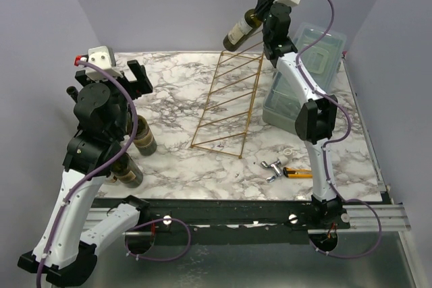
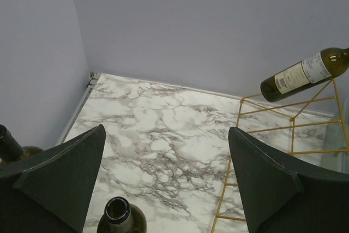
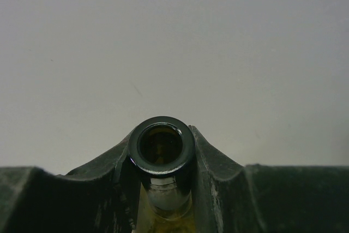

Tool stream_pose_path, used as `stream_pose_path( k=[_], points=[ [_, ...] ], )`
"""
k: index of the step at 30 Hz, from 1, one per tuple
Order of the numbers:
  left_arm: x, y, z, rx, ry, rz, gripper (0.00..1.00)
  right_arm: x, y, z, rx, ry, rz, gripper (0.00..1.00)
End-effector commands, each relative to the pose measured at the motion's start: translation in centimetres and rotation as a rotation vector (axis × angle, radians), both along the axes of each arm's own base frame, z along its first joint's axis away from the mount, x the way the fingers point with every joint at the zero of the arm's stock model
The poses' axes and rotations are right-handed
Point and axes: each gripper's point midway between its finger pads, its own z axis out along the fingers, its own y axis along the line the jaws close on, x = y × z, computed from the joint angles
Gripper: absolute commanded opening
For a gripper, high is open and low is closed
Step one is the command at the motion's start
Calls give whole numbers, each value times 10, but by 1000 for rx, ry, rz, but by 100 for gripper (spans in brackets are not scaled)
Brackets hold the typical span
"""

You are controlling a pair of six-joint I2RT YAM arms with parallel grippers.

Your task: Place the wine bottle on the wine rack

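Observation:
A dark green wine bottle (image 1: 239, 30) with a pale label hangs tilted in the air above the far top end of the wine rack (image 1: 226, 102), a slanted gold wire ladder frame on the marble table. My right gripper (image 1: 264, 15) is shut on its neck. In the right wrist view the open bottle mouth (image 3: 162, 145) sits pinched between the fingers of the right gripper (image 3: 162, 159). The left wrist view shows the bottle (image 2: 302, 73) floating just over the rack's top corner (image 2: 289, 118). My left gripper (image 1: 128, 75) stands open and empty at the left, well away from the rack.
At least three other green bottles (image 1: 144, 136) (image 1: 128, 170) stand under and beside the left arm; one's mouth (image 2: 117, 211) shows between the left fingers. A pale blue-grey plastic box (image 1: 304, 75) lies right of the rack. A metal clamp (image 1: 271, 166) and yellow-handled tool (image 1: 297, 172) lie near the front right.

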Motion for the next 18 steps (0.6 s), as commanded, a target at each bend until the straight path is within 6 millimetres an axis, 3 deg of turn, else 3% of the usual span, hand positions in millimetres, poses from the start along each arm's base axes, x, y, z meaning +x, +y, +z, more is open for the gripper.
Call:
stream_pose_path(
  k=[1,18],
  points=[
    [3,0,13,-5,-40,7,95,-8,-8,61,105,-178,32,1],
    [8,1,5,18,-27,21,95,15,-14,18,85,-134,5,1]
  ],
)
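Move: The right hand already holds the wine bottle by its neck, with its body slanting down to the left, its middle some 8 cm left and 9 cm below. The far end of the wine rack lies about 6 cm left of that hand, 2 cm back and 16 cm below; the plastic box is roughly 17 cm right, 15 cm back and 30 cm lower. From the idle left hand, that rack end is about 36 cm ahead, 33 cm right and 22 cm lower. Keeping its grip on the bottle's neck, the right hand lowers the slanted bottle about 4.5 cm towards the bars at the wine rack's far end, easing some 2 cm forward as it sinks and slowing along the way. The wrist barely turns and the fingers stay closed; whether the glass touches the bars can't be settled. ##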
